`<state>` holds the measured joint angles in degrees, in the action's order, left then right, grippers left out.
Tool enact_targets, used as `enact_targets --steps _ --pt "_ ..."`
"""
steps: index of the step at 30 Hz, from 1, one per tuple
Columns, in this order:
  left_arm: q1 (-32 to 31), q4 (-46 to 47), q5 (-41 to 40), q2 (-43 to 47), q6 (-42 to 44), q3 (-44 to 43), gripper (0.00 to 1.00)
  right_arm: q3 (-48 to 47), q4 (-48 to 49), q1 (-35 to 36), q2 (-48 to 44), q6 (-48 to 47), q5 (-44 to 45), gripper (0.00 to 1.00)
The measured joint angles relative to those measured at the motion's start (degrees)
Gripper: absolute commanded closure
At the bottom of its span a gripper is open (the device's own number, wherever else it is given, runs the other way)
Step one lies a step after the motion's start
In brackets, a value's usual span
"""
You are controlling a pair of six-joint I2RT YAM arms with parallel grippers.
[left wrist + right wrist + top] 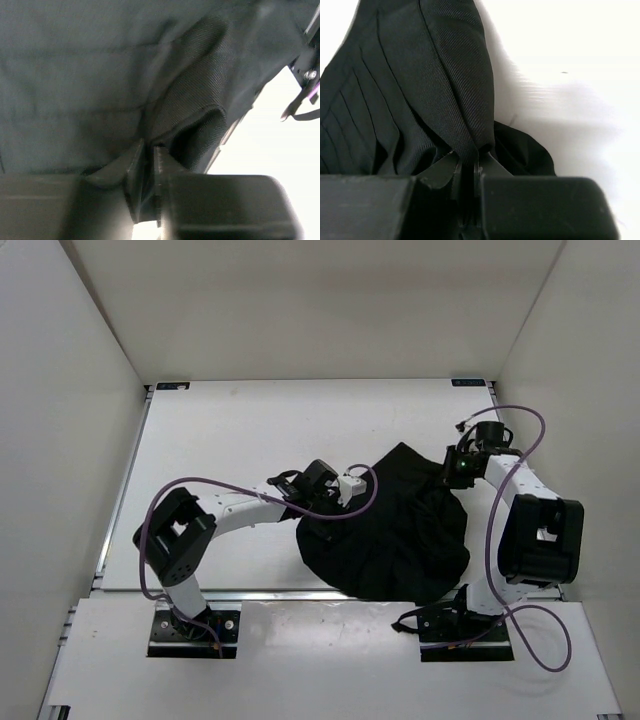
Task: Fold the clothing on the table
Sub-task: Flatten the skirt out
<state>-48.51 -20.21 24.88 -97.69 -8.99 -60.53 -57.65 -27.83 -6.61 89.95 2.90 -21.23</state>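
Note:
The clothing (390, 530) is a black pleated skirt, bunched on the white table (230, 430) right of centre near the front edge. My left gripper (370, 484) is at the skirt's upper left edge. In the left wrist view its jaws (149, 150) are nearly together, with a fold of dark fabric (200, 115) pinched at their tips. My right gripper (455, 472) is at the skirt's upper right edge. In the right wrist view it (468, 167) is shut on a ridge of pleated cloth (430, 75) that rises from the jaws.
White walls enclose the table on three sides, and a metal rail (125, 490) runs along its left edge. Purple cables (520, 425) loop over both arms. Part of the right arm (307, 75) shows at the edge of the left wrist view.

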Motion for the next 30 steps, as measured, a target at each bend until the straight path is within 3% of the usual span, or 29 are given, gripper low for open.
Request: enact_targets --steps 1,10,19,25,30 --pt "0.00 -0.22 -0.02 -0.44 -0.13 -0.09 1.00 0.00 0.02 -0.74 -0.15 0.07 0.15 1.00" --pt "4.07 -3.34 -3.61 -1.49 0.72 -2.75 1.00 -5.64 -2.51 5.22 1.77 -0.09 1.16 1.00" --pt "28.72 -3.50 -9.42 16.28 1.16 -8.90 1.00 -19.69 -4.11 1.64 -1.42 1.97 -3.67 1.00" --pt "27.19 -3.21 -14.05 26.23 3.76 -12.70 1.00 -18.01 1.46 2.95 -15.54 3.15 -5.55 1.00" --pt "26.58 -3.45 -15.85 26.40 3.87 -9.46 1.00 -11.17 4.81 2.99 -17.97 3.21 -6.91 1.00"
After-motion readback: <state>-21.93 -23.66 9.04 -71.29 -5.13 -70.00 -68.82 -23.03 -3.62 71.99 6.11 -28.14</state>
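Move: A fold of the skirt's left part lies right at the left hand's nearly shut fingertips, about 1 cm below; the skirt's middle is some 13 cm to that hand's right and 1 cm ahead, 3 cm lower. The right hand already holds the skirt's right edge; the skirt's middle lies about 13 cm back and 15 cm left of this hand, 5 cm lower, and its free far corner 7 cm ahead, 12 cm left, 6 cm lower. The left fingers finish pinching the fold of the skirt, then haul it forward and left across the table, about 16 cm each way, rising some 22 cm and turning counter-clockwise while tipping the fingers outward. The right hand keeps its grip and lifts alongside, also about 22 cm, easing forward then partly back, with a few centimetres' drift left and its fingers tilting outward by some 35 degrees; both dip slightly at the end. ##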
